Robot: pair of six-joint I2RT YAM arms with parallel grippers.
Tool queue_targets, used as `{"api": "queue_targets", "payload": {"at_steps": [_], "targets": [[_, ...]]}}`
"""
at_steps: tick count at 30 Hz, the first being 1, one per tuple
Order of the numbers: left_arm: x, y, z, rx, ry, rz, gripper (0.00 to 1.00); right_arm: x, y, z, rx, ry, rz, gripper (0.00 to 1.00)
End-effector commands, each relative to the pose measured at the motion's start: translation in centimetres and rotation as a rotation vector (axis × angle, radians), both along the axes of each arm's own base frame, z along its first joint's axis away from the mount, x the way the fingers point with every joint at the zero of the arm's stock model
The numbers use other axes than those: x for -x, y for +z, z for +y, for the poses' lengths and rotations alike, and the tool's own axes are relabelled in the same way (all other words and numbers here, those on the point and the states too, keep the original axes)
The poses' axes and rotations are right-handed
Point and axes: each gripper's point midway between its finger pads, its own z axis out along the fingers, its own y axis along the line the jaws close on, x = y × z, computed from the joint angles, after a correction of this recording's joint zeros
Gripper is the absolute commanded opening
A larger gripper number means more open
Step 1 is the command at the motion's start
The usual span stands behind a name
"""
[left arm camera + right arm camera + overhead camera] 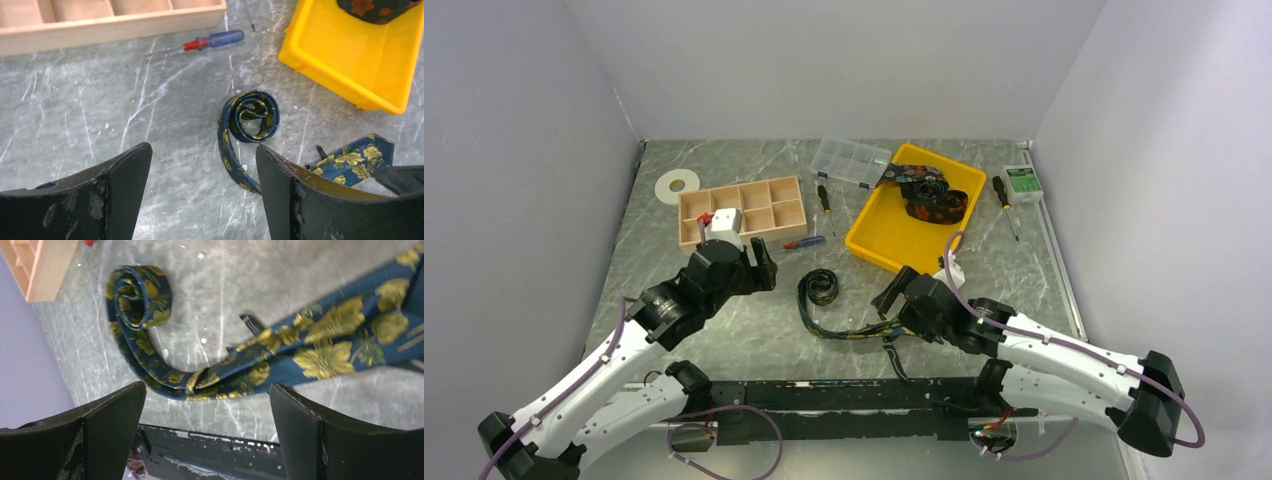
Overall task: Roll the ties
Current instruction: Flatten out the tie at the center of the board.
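A navy tie with yellow flowers lies on the marble table. Its narrow end is wound into a loose coil (819,288) (250,116) (140,295), and the rest curves toward the near edge, widening into a flat strip (856,332) (357,157) (325,345). My left gripper (759,262) (202,170) hovers left of the coil, open and holding nothing; the tie's curve passes just by its right finger (280,180). My right gripper (892,296) (207,405) is open above the strip's bend, gripping nothing. A second tie (929,195) is bunched in the yellow tray (879,240).
A wooden compartment box (754,205) stands at the back left, a small red-and-blue screwdriver (807,243) (210,41) in front of it. Farther back are a clear plastic case (849,160), a white disc (677,185), two dark screwdrivers (824,200) (1002,195) and a green box (1022,182).
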Motion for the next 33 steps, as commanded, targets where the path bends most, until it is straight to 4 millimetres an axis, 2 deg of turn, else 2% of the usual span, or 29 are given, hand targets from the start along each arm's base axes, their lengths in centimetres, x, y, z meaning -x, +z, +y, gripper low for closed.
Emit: {"api": "queue_targets", "payload": {"at_steps": [1, 5, 9, 11, 15, 19, 24, 27, 28, 30, 33], "targets": [[0.6, -0.9, 1.6, 0.041, 0.117, 0.022, 0.82, 1.7, -0.8, 0.2, -0.122, -0.152, 0.133, 1.0], [1.2, -1.4, 1.9, 0.061, 0.122, 0.035, 0.83, 3.0, -0.1, 2.8, -0.132, -0.144, 0.159, 1.0], [1.6, -1.4, 1.9, 0.084, 0.121, 0.039, 0.83, 4.0, -1.9, 4.6, -0.084, -0.201, 0.238, 1.0], [1.8, -1.4, 1.9, 0.093, 0.12, 0.04, 0.83, 3.6, -3.0, 4.6, -0.06, -0.25, 0.243, 1.0], [2.3, -1.4, 2.2, 0.105, 0.12, 0.038, 0.82, 1.7, -3.6, 4.5, -0.067, -0.324, 0.199, 1.0], [2.7, -1.2, 2.5, 0.117, 0.12, 0.029, 0.82, -0.2, -5.1, 3.6, -0.014, -0.373, 0.223, 0.99], [2.8, -0.8, 2.7, 0.122, 0.123, 0.014, 0.82, -1.7, -6.1, 3.1, 0.006, -0.395, 0.224, 0.94], [2.7, -0.9, 2.5, 0.126, 0.119, 0.017, 0.82, -2.6, -6.2, 3.5, -0.001, -0.388, 0.213, 0.84], [2.8, -1.0, 2.5, 0.123, 0.118, 0.024, 0.82, -3.1, -5.8, 3.9, -0.005, -0.377, 0.198, 0.74], [2.8, -1.1, 2.5, 0.124, 0.118, 0.025, 0.82, -3.4, -5.5, 4.2, -0.012, -0.363, 0.185, 0.63], [2.8, -0.9, 2.4, 0.133, 0.116, 0.018, 0.81, -3.7, -5.4, 4.4, -0.022, -0.347, 0.171, 0.38]]}}
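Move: The flat run of the tie that the open right hand goes for lies roughly 3 cm to its left, about level fore and aft and some 9 cm below. At table height too, the tie's coil stands about 9 cm ahead and 11 cm left, the pruning shears' middle about 2 cm back and 4 cm right, and the yellow bin's middle some 22 cm ahead and 7 cm right. From the left hand that run is about 21 cm right, 6 cm back and 17 cm below. Back, left and down in a swoop of about 5 cm each way back and left, then forward and a little right while sinking on, the right hand ends some 7 cm lower over the tie's flat run. Its wrist tips further down and turns about 20 degrees clockwise; the wide-open fingers straddle the cloth and begin closing, gathering it between their tips. The left hand, empty and open, eases back and left, away from the tie. ##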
